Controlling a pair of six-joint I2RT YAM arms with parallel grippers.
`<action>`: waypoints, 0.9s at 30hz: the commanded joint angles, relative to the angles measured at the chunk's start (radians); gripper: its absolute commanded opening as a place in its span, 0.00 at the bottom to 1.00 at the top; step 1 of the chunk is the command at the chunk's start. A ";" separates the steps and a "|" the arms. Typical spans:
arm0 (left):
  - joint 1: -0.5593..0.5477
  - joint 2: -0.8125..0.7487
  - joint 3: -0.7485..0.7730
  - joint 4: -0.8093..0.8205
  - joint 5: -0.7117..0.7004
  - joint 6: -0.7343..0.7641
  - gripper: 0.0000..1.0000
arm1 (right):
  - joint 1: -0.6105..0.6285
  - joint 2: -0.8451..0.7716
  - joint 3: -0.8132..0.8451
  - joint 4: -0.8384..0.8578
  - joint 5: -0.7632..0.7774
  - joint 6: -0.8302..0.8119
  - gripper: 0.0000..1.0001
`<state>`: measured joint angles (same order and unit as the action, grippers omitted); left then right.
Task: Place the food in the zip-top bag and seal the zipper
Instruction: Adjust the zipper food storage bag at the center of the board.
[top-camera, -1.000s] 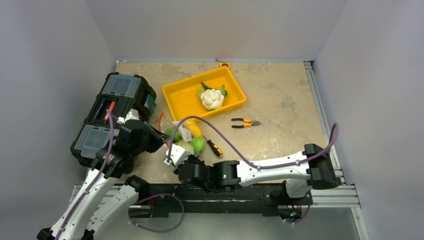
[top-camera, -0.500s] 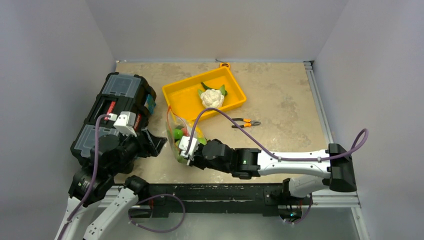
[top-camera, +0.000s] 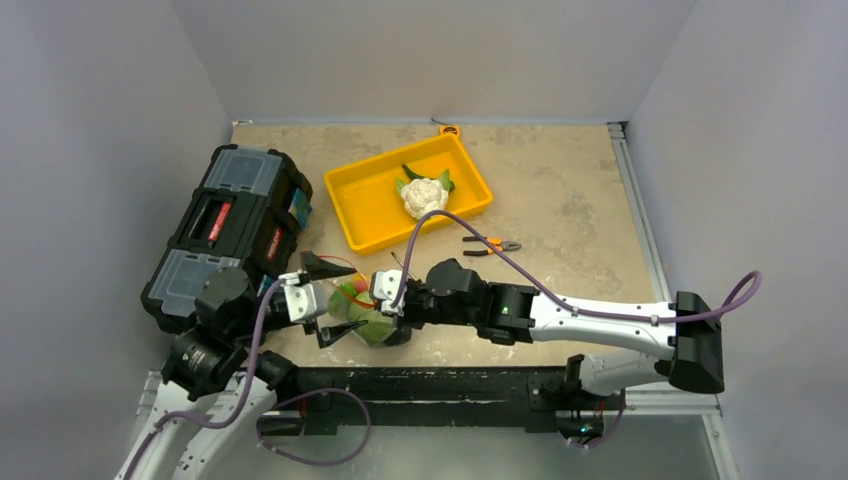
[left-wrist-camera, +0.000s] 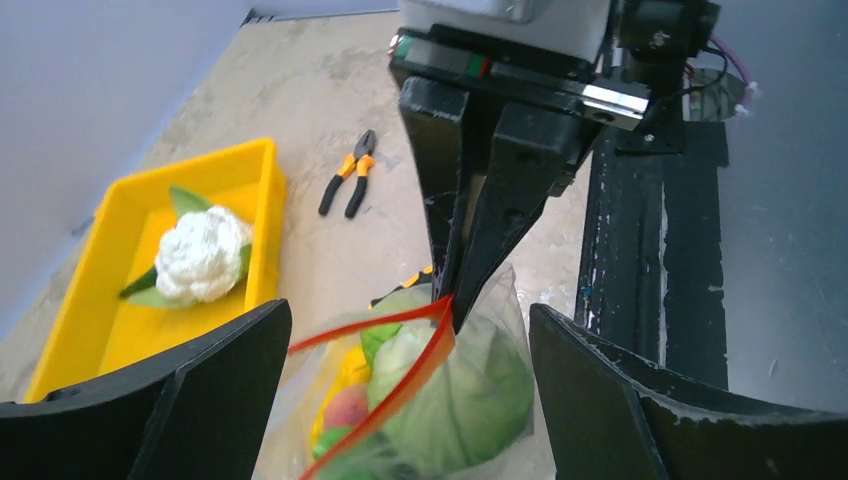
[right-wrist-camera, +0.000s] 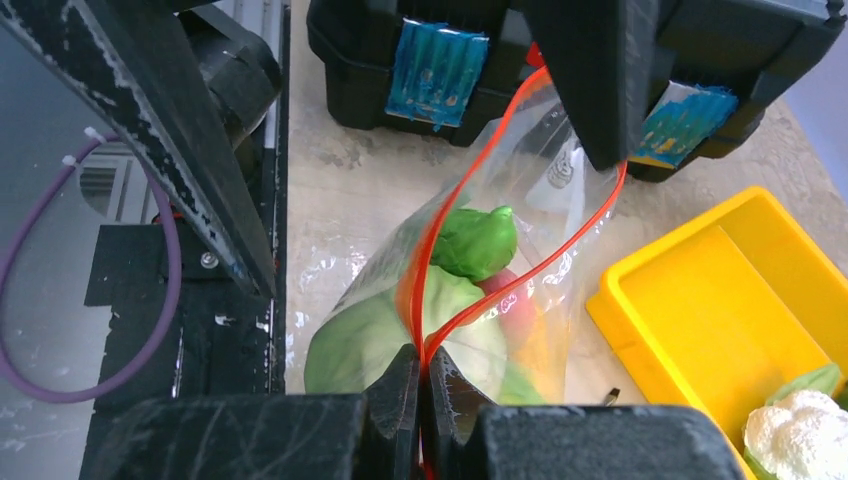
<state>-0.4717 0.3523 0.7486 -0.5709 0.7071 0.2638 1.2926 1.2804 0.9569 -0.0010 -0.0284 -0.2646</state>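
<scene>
The clear zip-top bag (top-camera: 362, 315) stands near the table's front edge between my two grippers. In it are a pale green cabbage (left-wrist-camera: 475, 385), a yellow piece (left-wrist-camera: 345, 370), an orange-red fruit (right-wrist-camera: 515, 310) and a green piece (right-wrist-camera: 475, 240). Its red-orange zipper (right-wrist-camera: 520, 280) gapes open in a loop. My right gripper (right-wrist-camera: 422, 362) is shut on one end of the zipper and holds the mouth up. My left gripper (left-wrist-camera: 410, 310) is open wide, its jaws either side of the bag's mouth, not touching it. The white cauliflower (top-camera: 424, 196) lies in the yellow tray (top-camera: 365, 205).
A black toolbox (top-camera: 235, 225) stands at the left, just behind the bag. Orange-handled pliers (top-camera: 490, 245) lie right of the tray. A screwdriver's black and yellow handle (left-wrist-camera: 405, 285) shows behind the bag. The black base rail (top-camera: 450, 385) runs along the near edge.
My left gripper has swung from beside the toolbox to the right and now straddles the bag's mouth. My right gripper has moved up and away from the rail, holding the bag's mouth.
</scene>
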 joint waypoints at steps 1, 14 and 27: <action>-0.032 0.150 0.073 0.009 0.198 0.293 0.90 | -0.017 -0.016 0.018 0.054 -0.109 -0.053 0.00; -0.145 0.365 0.138 -0.229 0.139 0.426 0.84 | -0.031 -0.028 0.055 -0.061 -0.104 -0.086 0.00; -0.152 0.379 0.072 -0.078 0.040 0.352 0.49 | -0.030 0.018 0.244 -0.314 -0.103 -0.033 0.00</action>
<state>-0.6136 0.7074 0.8330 -0.7086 0.7616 0.6247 1.2617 1.2888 1.0916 -0.2924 -0.1230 -0.3309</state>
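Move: The zipper rim of the bag, at the stretch just short of the right fingertips, lies about 4 cm to the left hand's right, level with it in reach and some 5 cm below. The closed right fingertips are about 7 cm to the right, 1 cm back and 4 cm lower. The cabbage in the bag sits some 5 cm right, 3 cm back and 17 cm down; the yellow bin, 12 cm right and 22 cm ahead, 26 cm below. From the right hand, that rim stretch is about 3 cm left, level in reach and 1 cm lower. Rightward at first, then down, the wide-open left hand goes about 3.5 cm across and 5 cm lower to bring its fingers either side of the orange rim beside the right fingertips, tipping down and swinging clockwise by some 15 degrees each, then partly closes. The right hand keeps its pinch on the rim, tilts slightly and eases nearly 2 cm to the right late on. ##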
